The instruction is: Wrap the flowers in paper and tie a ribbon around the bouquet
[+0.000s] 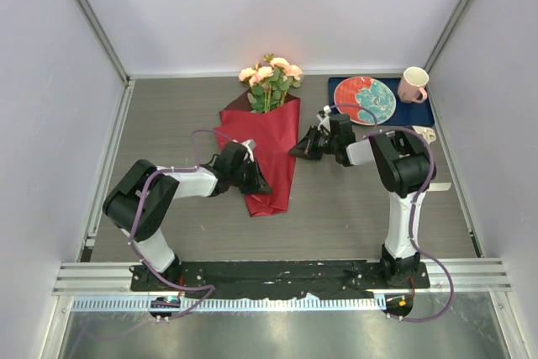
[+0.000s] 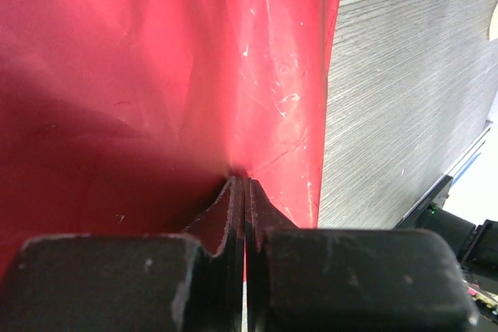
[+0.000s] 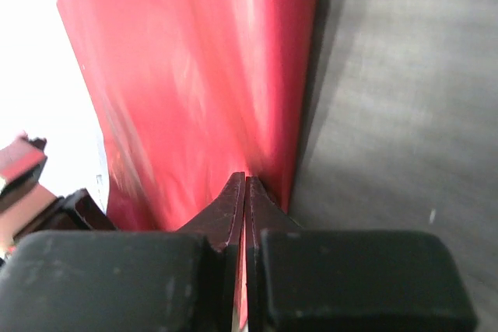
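Peach-pink flowers [image 1: 269, 75] lie at the back of the table, their stems hidden inside the dark red paper [image 1: 271, 145]. The paper is folded round them as a long cone pointing toward me: the bouquet. My left gripper [image 1: 256, 181] is at the cone's lower left edge, shut on a pinch of the paper [image 2: 156, 75], with red showing in the slit between its jaws [image 2: 245, 180]. From the right, my right gripper [image 1: 297, 150] is at the paper's right edge [image 3: 194, 75], shut on nothing, its tips [image 3: 246, 177] pressed together. A cream bit, probably the ribbon [image 1: 425, 133], lies right of the right arm.
A red and teal plate [image 1: 365, 98] sits on a dark blue mat [image 1: 420, 114] at the back right, and a pink mug [image 1: 413, 84] stands on the mat's far corner. Grey walls close in the table on three sides.
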`<state>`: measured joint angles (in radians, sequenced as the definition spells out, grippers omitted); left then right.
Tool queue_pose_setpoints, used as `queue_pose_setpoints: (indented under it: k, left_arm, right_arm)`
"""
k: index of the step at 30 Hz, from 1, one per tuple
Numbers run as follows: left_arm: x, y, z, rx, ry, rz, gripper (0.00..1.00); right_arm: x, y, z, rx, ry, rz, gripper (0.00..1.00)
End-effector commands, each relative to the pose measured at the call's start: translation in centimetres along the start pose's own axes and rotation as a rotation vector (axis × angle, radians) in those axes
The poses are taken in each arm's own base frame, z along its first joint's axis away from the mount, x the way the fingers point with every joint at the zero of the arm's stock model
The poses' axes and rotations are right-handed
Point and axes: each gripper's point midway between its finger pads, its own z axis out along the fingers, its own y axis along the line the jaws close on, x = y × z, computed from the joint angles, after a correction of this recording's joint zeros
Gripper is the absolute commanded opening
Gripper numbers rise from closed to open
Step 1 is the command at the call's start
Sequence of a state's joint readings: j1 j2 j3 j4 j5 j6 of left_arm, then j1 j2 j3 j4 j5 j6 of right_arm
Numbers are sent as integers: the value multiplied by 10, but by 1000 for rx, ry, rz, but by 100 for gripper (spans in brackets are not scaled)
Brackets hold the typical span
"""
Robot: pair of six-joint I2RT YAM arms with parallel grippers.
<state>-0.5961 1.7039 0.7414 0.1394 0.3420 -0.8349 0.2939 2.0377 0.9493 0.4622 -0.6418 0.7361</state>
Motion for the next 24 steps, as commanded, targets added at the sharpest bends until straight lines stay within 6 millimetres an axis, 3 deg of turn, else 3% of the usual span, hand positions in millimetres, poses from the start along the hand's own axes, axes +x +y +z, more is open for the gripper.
queue_pose_setpoints:
  k: [1, 9, 18, 24]
  left_arm:
    - [21, 37, 6, -106, 37, -24, 0]
    - [27, 39, 3, -97, 42, -36, 0]
    - [26, 33, 2, -79, 40, -38, 0]
    - [27, 31, 2, -68, 49, -45, 0]
  right_arm:
    - [-32, -23, 18, 74, -64, 13, 0]
    - [-67, -73, 18, 218, -149, 155, 0]
    - [-104, -99, 30, 293, -186, 193, 0]
    - [-142, -115, 30, 360, -258, 209, 0]
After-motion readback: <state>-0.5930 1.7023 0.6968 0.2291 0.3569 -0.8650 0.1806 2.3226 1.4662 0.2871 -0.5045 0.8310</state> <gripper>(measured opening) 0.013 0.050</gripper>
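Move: The wrapped red paper's far right corner lies about 20 cm ahead of the right hand and 2 cm to its right, at about its height; the rose heads are some 30 cm ahead, 6 cm left and a little higher. The plate is about 21 cm ahead and 19 cm right. From the left hand, shut on the paper's lower part, that corner is roughly 34 cm ahead and 9 cm right, while the paper's near end is about 5 cm back. The right hand runs its still-shut fingertips forward along the wrap's right folded edge, keeping touch with the paper and staying low, some 15 cm towards the far corner beside the roses, veering about 4 cm to the right while the wrist turns roughly 15 degrees clockwise. The left hand stays in place near the paper's lower end, fingers still closed, and keeps the wrap held there against the table. ##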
